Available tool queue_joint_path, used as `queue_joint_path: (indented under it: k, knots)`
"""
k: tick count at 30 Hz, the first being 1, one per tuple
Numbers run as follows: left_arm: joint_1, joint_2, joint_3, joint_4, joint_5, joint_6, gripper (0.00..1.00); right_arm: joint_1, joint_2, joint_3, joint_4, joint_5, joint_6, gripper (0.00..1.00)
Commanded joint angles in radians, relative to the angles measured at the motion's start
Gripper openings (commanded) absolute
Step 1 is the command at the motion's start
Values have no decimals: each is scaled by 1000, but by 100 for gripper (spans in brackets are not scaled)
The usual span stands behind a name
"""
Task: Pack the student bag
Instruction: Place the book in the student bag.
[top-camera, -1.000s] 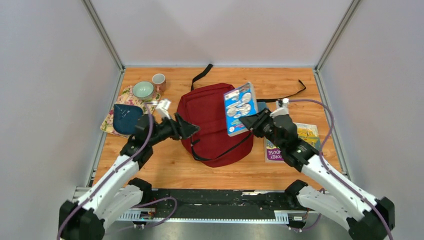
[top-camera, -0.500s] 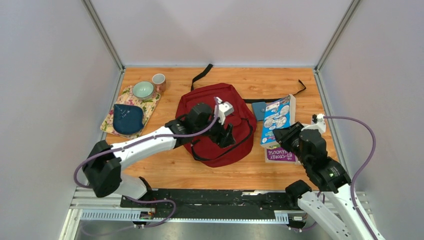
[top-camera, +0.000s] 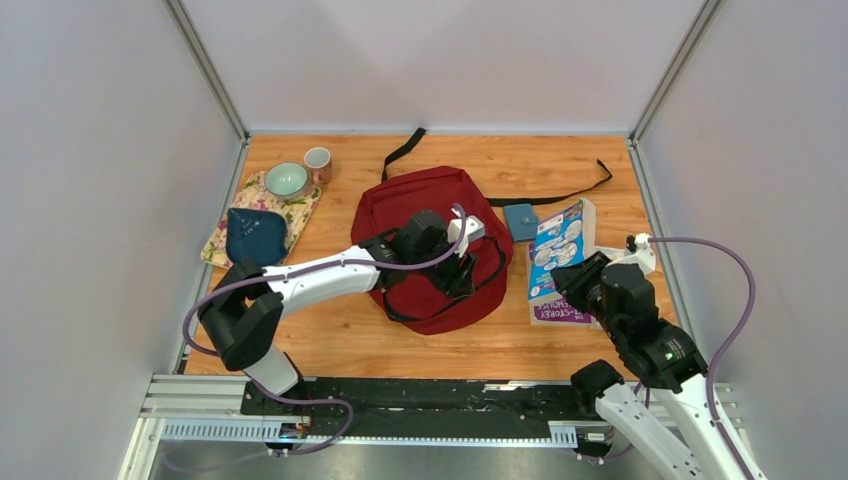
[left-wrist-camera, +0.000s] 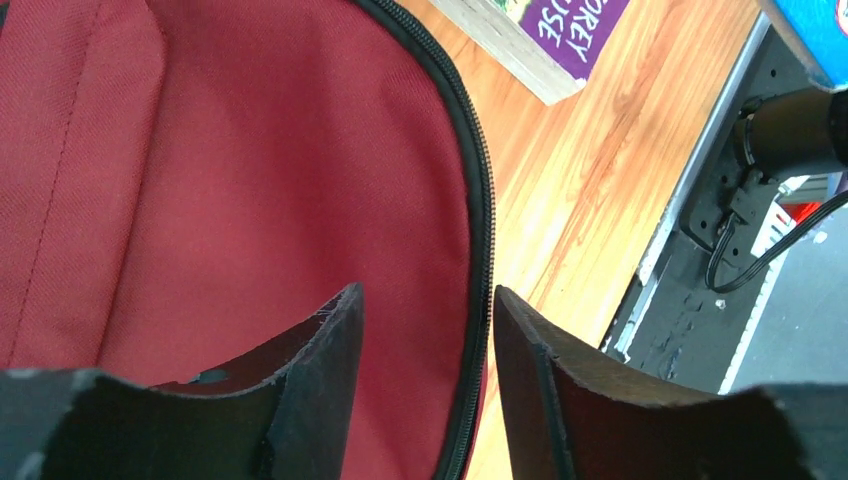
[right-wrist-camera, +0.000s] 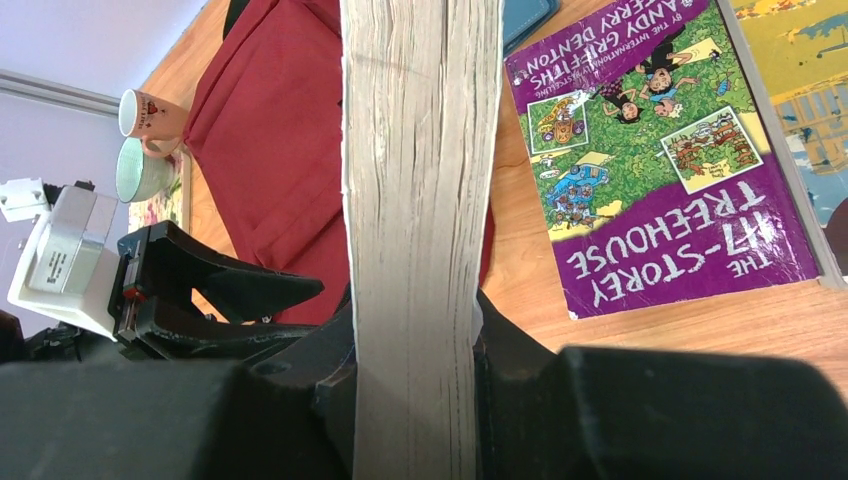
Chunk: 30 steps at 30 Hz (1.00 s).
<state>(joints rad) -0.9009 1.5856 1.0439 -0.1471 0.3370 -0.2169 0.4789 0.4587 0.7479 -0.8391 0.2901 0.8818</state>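
Note:
The student bag (top-camera: 415, 200), dark red with black zippers, lies flat mid-table. My left gripper (top-camera: 466, 272) reaches across it to its near right edge. In the left wrist view the left gripper (left-wrist-camera: 425, 295) stands open, its fingers either side of the bag's black zipper (left-wrist-camera: 487, 240) without pinching it. My right gripper (top-camera: 578, 280) is right of the bag, shut on a thick book with a blue cover (top-camera: 556, 240). The book's page edge (right-wrist-camera: 420, 150) rises upright between the fingers of the right gripper (right-wrist-camera: 415, 320).
A purple "Storey Treehouse" book (top-camera: 558, 311) lies under the right arm, also seen as the purple book (right-wrist-camera: 680, 200). A teal wallet (top-camera: 519, 220) sits by the bag's right side. A dark blue pouch (top-camera: 255, 236), bowl (top-camera: 287, 180) and mug (top-camera: 318, 160) are far left. Black straps (top-camera: 560, 196) trail behind.
My left arm swung from the bag's left side across to its right edge and its jaws narrowed a little. My right arm drew back rightward, carrying the blue book off the bag.

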Motion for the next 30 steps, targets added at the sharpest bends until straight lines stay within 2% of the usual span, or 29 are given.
queue_joint_path:
  k: [1,3,9,11,14,15,17,21,30]
  knots:
    - [0,22,56,17,26,16,55,-3,-28,48,61,34,-6,0]
    - [0,31,56,15,39,14,50,-3,-28,50,58,35,-6,0]
    - [0,54,71,-6,92,17,47,-5,-26,48,55,37,-7,0]
    - [0,56,68,-8,96,16,41,-5,-25,45,55,34,-4,0]
    - [0,62,67,-5,100,13,26,-5,-25,45,54,29,-4,0]
    - [-1,60,70,-6,100,11,17,-5,-25,45,52,29,-6,0]
    - [0,57,70,-5,97,7,11,-6,-26,45,51,29,-6,0]
    - [0,45,79,-6,99,2,14,-5,-25,44,49,21,-9,0]
    - [0,10,88,3,106,-9,12,-5,-22,33,48,6,-7,0]
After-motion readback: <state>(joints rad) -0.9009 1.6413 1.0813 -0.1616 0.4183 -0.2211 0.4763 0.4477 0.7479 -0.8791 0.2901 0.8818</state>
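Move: The left hand's open fingers straddle the bag's zip-lined near edge, which lies about 1 cm back, 1 cm to the right and 2 cm below the hand point. From that hand the purple book lies flat about 25 cm to the right and 2 cm ahead, the blue wallet about 15 cm right and 17 cm ahead, both some 11 cm lower. From the right hand, already holding the blue book, that bag edge lies roughly 19 cm left, 1 cm ahead and 10 cm down. The left fingers close from well apart to almost shut, pinching the bag's zip edge between their tips. While closing, the hand eases about 1 cm each to the right, back and down onto the edge, with a slight wrist turn of some 5 degrees, then stays there holding. The right hand practically stands still and keeps its grip on the blue book over the purple one. ##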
